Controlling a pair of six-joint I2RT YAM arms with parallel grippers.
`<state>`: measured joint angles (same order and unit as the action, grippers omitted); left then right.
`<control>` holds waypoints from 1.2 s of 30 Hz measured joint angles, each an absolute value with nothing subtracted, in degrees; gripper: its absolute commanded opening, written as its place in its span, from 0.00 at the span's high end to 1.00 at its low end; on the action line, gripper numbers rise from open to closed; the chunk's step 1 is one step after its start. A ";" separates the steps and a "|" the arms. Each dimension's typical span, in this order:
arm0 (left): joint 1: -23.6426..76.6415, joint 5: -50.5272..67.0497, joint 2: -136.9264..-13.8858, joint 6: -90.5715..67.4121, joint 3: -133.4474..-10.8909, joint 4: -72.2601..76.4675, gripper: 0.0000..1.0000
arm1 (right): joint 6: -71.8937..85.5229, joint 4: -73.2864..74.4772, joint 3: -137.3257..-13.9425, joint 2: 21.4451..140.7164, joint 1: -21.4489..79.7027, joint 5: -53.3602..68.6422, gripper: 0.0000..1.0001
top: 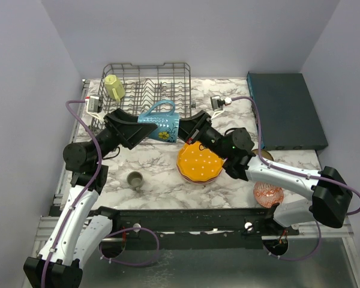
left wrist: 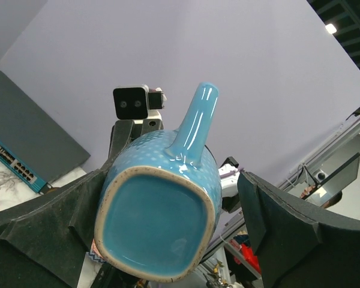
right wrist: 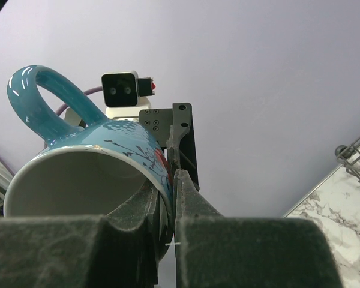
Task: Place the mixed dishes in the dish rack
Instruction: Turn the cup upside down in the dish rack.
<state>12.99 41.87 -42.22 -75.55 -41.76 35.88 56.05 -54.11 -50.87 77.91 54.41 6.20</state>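
Observation:
A blue mug [top: 159, 125] with a flower pattern hangs on its side in the air in front of the dish rack [top: 183, 71], handle up. My right gripper [top: 183, 129] is shut on the mug's rim wall [right wrist: 90, 162], with one finger inside and one outside [right wrist: 173, 180]. My left gripper [top: 146, 129] stands open around the mug's base [left wrist: 159, 222]; there is a gap on the right side [left wrist: 168, 240]. A yellow mug [top: 114, 87] lies in the rack's left end. An orange dotted plate [top: 199, 162] and a grey-olive mug [top: 134, 178] sit on the table.
A pink scalloped dish [top: 268, 194] sits by the right arm's base. The flat dark teal box [top: 285, 111] lies at the back right. Purple walls close in the table on three sides.

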 measured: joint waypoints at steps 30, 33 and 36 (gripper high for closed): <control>13.26 40.95 -42.52 -74.11 -41.63 35.66 1.00 | 54.48 -51.81 -51.29 76.49 54.70 3.60 0.73; 13.43 40.97 -42.70 -74.06 -41.63 35.48 1.00 | 54.17 -51.62 -50.41 74.96 54.70 2.61 0.67; 13.54 40.97 -42.92 -73.95 -41.63 35.44 1.00 | 53.78 -51.24 -49.34 73.08 54.68 1.04 0.65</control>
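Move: The blue cup lies on its side in the air, its base facing the left hand: its middle is about 4 cm to that hand's right, 1 cm ahead and 1 cm above, between the open fingers. The right hand already pinches its rim, the cup's middle some 5 cm left and 2 cm back. From the left hand, the rack's middle is roughly 30 cm ahead, 5 cm left; the orange plate 8 cm ahead, 18 cm right; both nearly 30 cm below. The left fingers close about a quarter of their range and grip the blue cup's sides near its base, that hand otherwise staying put. Only then does the right hand open its pinch on the rim and start drawing off to the right, about 2 cm and 1 cm up, turning some 5 degrees clockwise, its finger ends still straddling the cup wall. ##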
